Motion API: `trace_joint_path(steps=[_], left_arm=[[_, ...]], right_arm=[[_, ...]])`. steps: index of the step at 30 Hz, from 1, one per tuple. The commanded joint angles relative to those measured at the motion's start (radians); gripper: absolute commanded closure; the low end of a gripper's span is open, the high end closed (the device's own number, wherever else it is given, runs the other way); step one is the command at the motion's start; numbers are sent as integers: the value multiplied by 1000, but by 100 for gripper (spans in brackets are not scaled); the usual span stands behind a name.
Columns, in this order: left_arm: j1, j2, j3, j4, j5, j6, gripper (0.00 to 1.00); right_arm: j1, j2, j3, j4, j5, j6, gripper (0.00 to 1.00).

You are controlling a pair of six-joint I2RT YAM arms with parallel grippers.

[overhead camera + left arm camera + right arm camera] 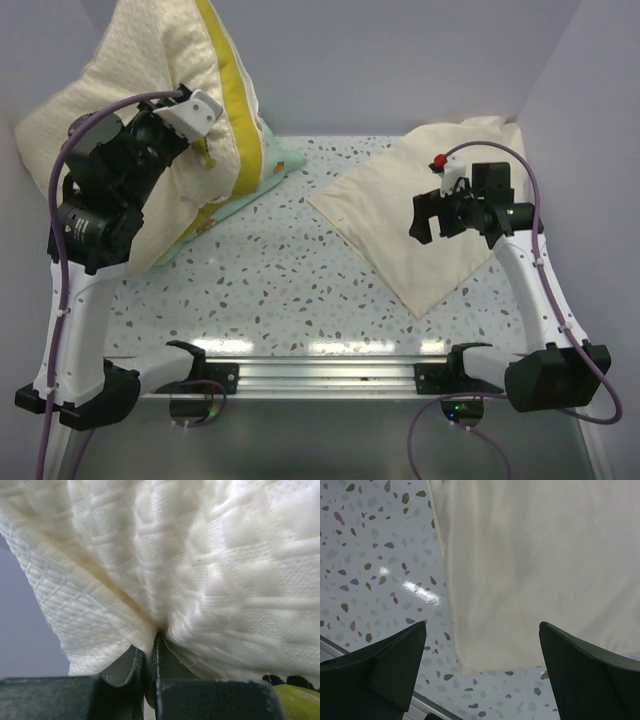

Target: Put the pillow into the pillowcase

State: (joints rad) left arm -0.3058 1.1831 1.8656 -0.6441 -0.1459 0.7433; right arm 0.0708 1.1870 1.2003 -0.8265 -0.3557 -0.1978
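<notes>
The quilted cream pillow (150,80) with its olive-yellow side edge is held up off the table at the back left, tilted on end. My left gripper (195,110) is shut on a pinch of its fabric. In the left wrist view the pillow (200,570) fills the frame and the gripper (152,642) clamps a fold. The plain cream pillowcase (430,220) lies flat at the right. My right gripper (432,218) hovers over it, open and holding nothing. In the right wrist view the gripper (482,630) stands wide above the pillowcase (530,565) near its corner.
A mint-green printed pillow (272,163) lies under and behind the lifted pillow. The speckled table (300,270) stretches between the arms. A metal rail (320,372) runs along the near edge. Grey walls close in at the back and sides.
</notes>
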Motion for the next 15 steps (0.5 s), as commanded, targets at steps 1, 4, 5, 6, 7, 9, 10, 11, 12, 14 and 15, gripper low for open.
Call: trace_joint_path(steps=[1, 4, 5, 6, 7, 9, 10, 11, 12, 14, 15], left_arm=[[0, 7, -92, -144, 72, 74, 100], [0, -25, -308, -129, 141, -16, 100], [-1, -31, -441, -99, 167, -42, 100], [-1, -30, -506, -80, 184, -92, 100], [-1, -20, -570, -62, 219, -105, 100], [-1, 16, -745, 7, 249, -133, 100], [-1, 29, -794, 36, 303, -145, 100], [0, 41, -875, 84, 346, -140, 100], [0, 58, -910, 115, 380, -151, 100], [5, 76, -960, 164, 463, -154, 100], [8, 94, -968, 169, 501, -145, 100]], right_arm=[[-3, 19, 28, 18, -19, 11, 1], [-3, 20, 16, 13, -12, 6, 1], [-2, 19, 9, 18, -11, 5, 1], [-3, 17, -7, 24, -8, -3, 2], [-3, 17, -16, 32, -6, -8, 3], [0, 22, -36, 52, -26, -6, 14], [0, 25, -38, 55, -32, 0, 19], [4, 42, -38, 55, -45, 6, 24], [10, 49, -41, 59, -45, 17, 36], [38, 82, -50, 73, -48, 21, 46], [53, 92, -59, 79, -37, 24, 51]])
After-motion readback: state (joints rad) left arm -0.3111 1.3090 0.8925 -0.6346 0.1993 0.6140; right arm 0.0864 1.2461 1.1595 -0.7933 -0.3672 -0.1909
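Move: The left gripper holds the quilted pillow high in the air. The table patch to lay it on lies some 50 cm below, about 8 cm left and 2 cm back; the green pillow lies roughly 30 cm ahead and 6 cm left, also 50 cm down. From the right hand that patch is about 60 cm left, level in reach and 20 cm below, while the cream pillowcase's middle is some 16 cm ahead, 5 cm right and 21 cm below. Swing the left gripper steeply down about 45 cm towards the table with the quilted pillow still pinched, drifting a little right and drawing back slightly at the end, and tip the fingers some 65 degrees from level to pointing down. Meanwhile sink the open right gripper a few centimetres above the cream pillowcase and close it about halfway on nothing. ##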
